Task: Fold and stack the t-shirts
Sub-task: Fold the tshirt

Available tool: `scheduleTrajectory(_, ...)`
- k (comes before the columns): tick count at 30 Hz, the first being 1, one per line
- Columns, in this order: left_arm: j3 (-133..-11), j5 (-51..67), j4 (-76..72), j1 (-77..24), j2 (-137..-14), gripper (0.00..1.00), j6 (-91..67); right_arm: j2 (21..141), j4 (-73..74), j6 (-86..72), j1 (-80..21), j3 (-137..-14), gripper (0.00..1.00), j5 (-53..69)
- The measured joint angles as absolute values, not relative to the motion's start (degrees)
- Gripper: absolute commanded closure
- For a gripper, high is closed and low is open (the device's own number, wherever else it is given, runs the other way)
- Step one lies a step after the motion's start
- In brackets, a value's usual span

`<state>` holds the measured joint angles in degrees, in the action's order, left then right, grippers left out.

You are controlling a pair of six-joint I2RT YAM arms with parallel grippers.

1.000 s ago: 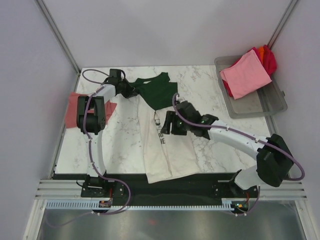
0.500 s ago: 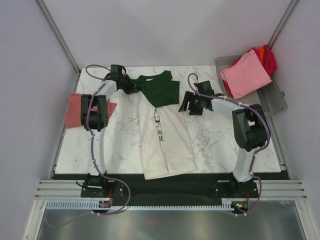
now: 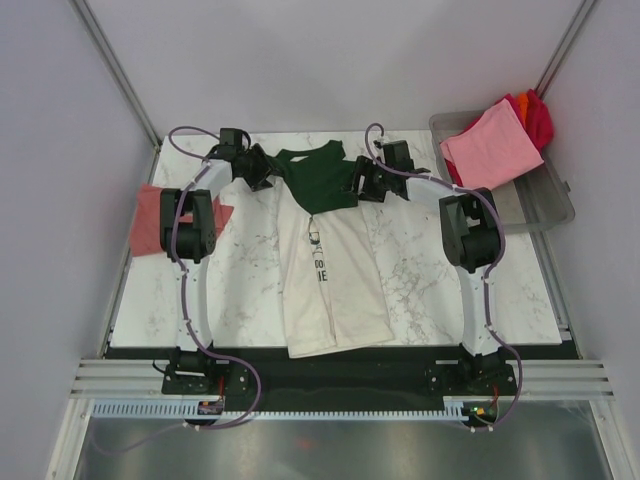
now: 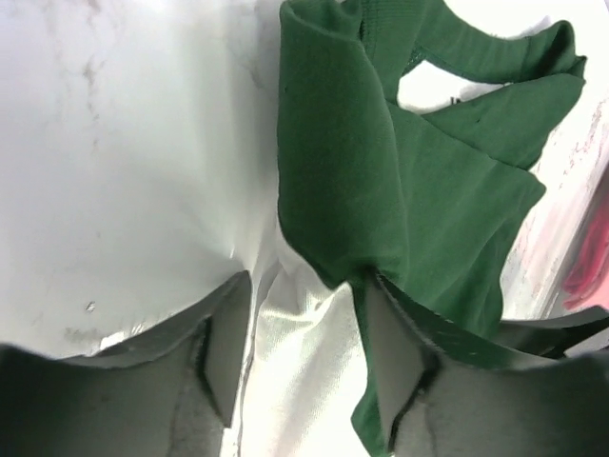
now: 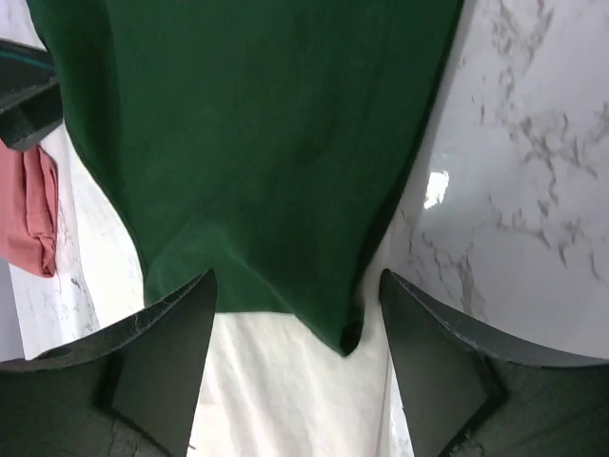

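The dark green collar and sleeves of the cream-white t-shirt (image 3: 318, 178) lie at the far middle of the table; its sides are folded in, and its white body is spread flat toward the near edge. The brick-red t-shirt (image 3: 148, 215) lies at the left table edge. My left gripper (image 3: 262, 172) is at the green part's left edge. In the left wrist view it (image 4: 309, 371) is open, white cloth (image 4: 295, 324) between the fingers and green cloth (image 4: 400, 190) against the right one. My right gripper (image 3: 358, 183) is open at the green part's right side, its jaws (image 5: 297, 343) straddling a green corner (image 5: 257, 143).
A grey bin (image 3: 520, 215) stands at the back right, holding a pink cloth (image 3: 490, 148) with red cloth under it. White walls close in the marble table (image 3: 220, 290) on three sides. The arm bases stand at the near edge.
My right arm has swung from over the shirt's white part out to the green part's right edge. My left gripper has opened at the green part's left edge.
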<state>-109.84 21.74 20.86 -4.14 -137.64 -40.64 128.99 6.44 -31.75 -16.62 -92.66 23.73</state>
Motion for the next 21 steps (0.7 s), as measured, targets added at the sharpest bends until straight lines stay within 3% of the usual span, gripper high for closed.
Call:
scheduleTrajectory(1,-109.34,21.41,20.78,-4.14,-137.21,0.39,-40.58,129.99,6.44,-31.90,-16.58,-94.04,0.24,23.99)
scheduleTrajectory(2,-108.60,21.04,20.75,-4.14,-136.51,0.37,-40.45,131.00,6.52,-31.94,-16.51,-95.46,0.31,24.25)
scheduleTrajectory(4,-106.61,20.05,20.99,-4.14,-134.69,0.19,-40.16,133.51,7.01,-32.23,-16.38,-99.00,0.35,24.43)
scheduleTrajectory(6,-104.73,19.27,20.95,-4.14,-132.68,0.10,-39.75,135.98,7.07,-32.60,-16.05,-102.35,0.55,25.04)
scheduleTrajectory(7,-103.85,18.90,20.95,-4.14,-131.61,0.09,-39.75,136.94,7.51,-32.73,-15.94,-103.57,0.62,24.73)
scheduleTrajectory(8,-102.83,18.48,20.88,-4.14,-130.32,0.08,-39.75,138.12,8.27,-33.10,-15.75,-104.90,0.79,24.67)
scheduleTrajectory(10,-101.03,17.93,20.97,-4.12,-127.61,0.07,-39.72,140.14,8.88,-33.36,-15.25,-107.33,0.93,24.93)
scheduleTrajectory(12,-99.48,17.58,20.93,-4.10,-125.01,0.07,-39.68,140.70,9.23,-33.93,-14.72,-107.92,0.99,25.45)
scheduleTrajectory(21,-95.94,17.63,19.59,-4.10,-118.37,0.07,-39.46,140.03,8.21,-34.44,-13.52,-106.17,1.00,25.67)
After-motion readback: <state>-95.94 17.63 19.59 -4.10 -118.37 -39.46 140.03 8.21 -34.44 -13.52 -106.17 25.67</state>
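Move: The stretch of the shirt's green right-hand edge to grip lies about 5 cm ahead of the right hand, 1 cm to its right and 2 cm below; the collar opening is roughly 8 cm ahead and 14 cm left, and the chest lettering some 18 cm back and 9 cm left. The left hand has that edge about 21 cm to its right and 3 cm back, with the just-released green left fold barely ahead, 2 cm right and slightly below. Slide the right gripper forward about 5 cm along the green right-hand edge, sinking some 2 cm towards the table, and shut the fingers fully to pinch that edge, then hold there. Meanwhile, spread the left fingers the rest of the way and lift them clear of the left fold, up about 9 cm while drawing back and slightly left. ##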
